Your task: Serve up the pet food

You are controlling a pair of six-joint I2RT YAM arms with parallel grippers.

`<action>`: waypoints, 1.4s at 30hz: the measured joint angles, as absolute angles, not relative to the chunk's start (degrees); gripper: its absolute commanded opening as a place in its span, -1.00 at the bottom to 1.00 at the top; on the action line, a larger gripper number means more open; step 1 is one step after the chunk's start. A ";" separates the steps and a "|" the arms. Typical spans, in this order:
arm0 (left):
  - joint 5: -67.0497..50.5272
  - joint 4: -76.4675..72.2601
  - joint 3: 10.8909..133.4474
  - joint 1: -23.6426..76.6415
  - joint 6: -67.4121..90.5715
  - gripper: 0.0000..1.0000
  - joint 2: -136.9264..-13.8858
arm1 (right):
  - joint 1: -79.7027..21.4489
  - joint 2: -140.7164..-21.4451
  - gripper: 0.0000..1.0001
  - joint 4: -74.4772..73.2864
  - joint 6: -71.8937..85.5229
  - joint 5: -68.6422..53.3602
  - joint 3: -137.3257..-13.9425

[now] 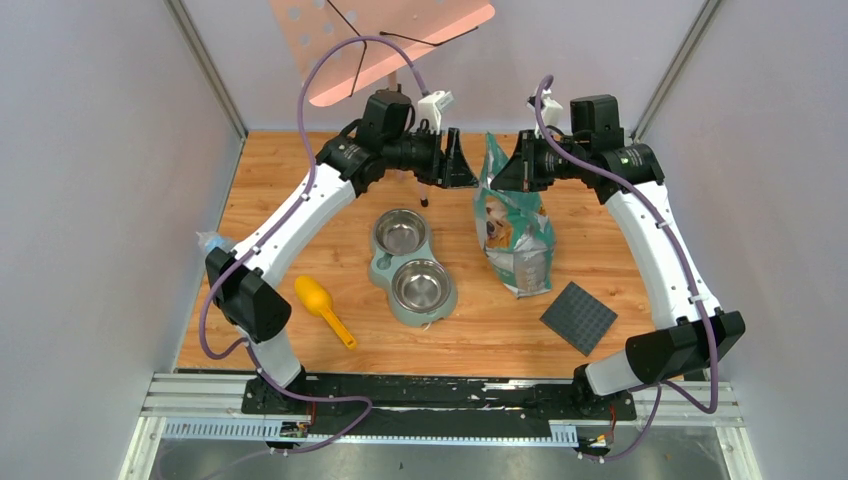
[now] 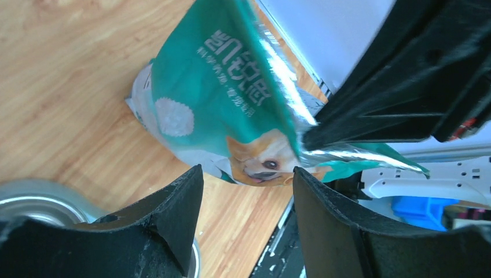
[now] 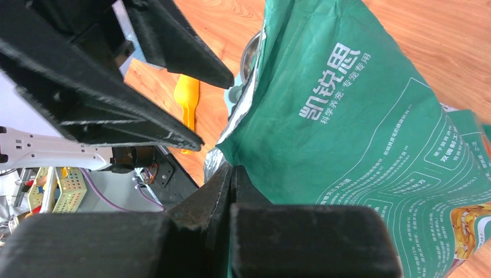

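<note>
The pet food itself is hidden; no kibble shows. A teal-green bag (image 1: 515,225) printed with a dog stands on the wooden table, right of the bowls. My right gripper (image 1: 497,172) is shut on the bag's top edge, and the right wrist view shows the same grip (image 3: 231,171) pinching the bag (image 3: 359,116) beside its silver lining. My left gripper (image 1: 462,160) stands open just left of the bag's top. In the left wrist view that open gripper (image 2: 248,179) has nothing between its fingers, with the bag (image 2: 220,87) just ahead.
A pale green double bowl (image 1: 410,265) with two steel cups, both showing bare metal, sits left of the bag. A yellow scoop (image 1: 322,308) lies nearer the left arm. A dark grey square mat (image 1: 578,318) lies at the front right. A pink perforated sheet (image 1: 380,40) stands behind the table.
</note>
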State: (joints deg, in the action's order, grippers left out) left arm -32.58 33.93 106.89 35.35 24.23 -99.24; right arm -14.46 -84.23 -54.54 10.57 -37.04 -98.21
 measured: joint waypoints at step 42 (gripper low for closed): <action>-40.18 26.00 112.51 37.12 28.03 -1.00 -107.94 | -15.40 -82.65 -1.00 -54.57 11.00 -26.22 -98.50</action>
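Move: Roughly 5 cm to the left hand's right and 1 cm farther out, at its own height, is the bag rim. The bag body hangs some 12 cm to its right, 4 cm nearer and 15 cm lower. The bowl stand is about 9 cm to its left, 4 cm nearer and 25 cm down. The rim already sits between the right hand's shut fingertips; from that hand the black mat lies roughly 19 cm right and 14 cm nearer, 27 cm down. Reaching right about 5 cm towards the tips of the right fingers, the left hand first dips 1 cm and comes back up, turning some 10 degrees clockwise, then shuts its half-open fingers fully to pinch the bag rim right beside them. The right hand keeps its shut grip on the rim, nearly still at first, then easing about 2 cm right and a little forward. ##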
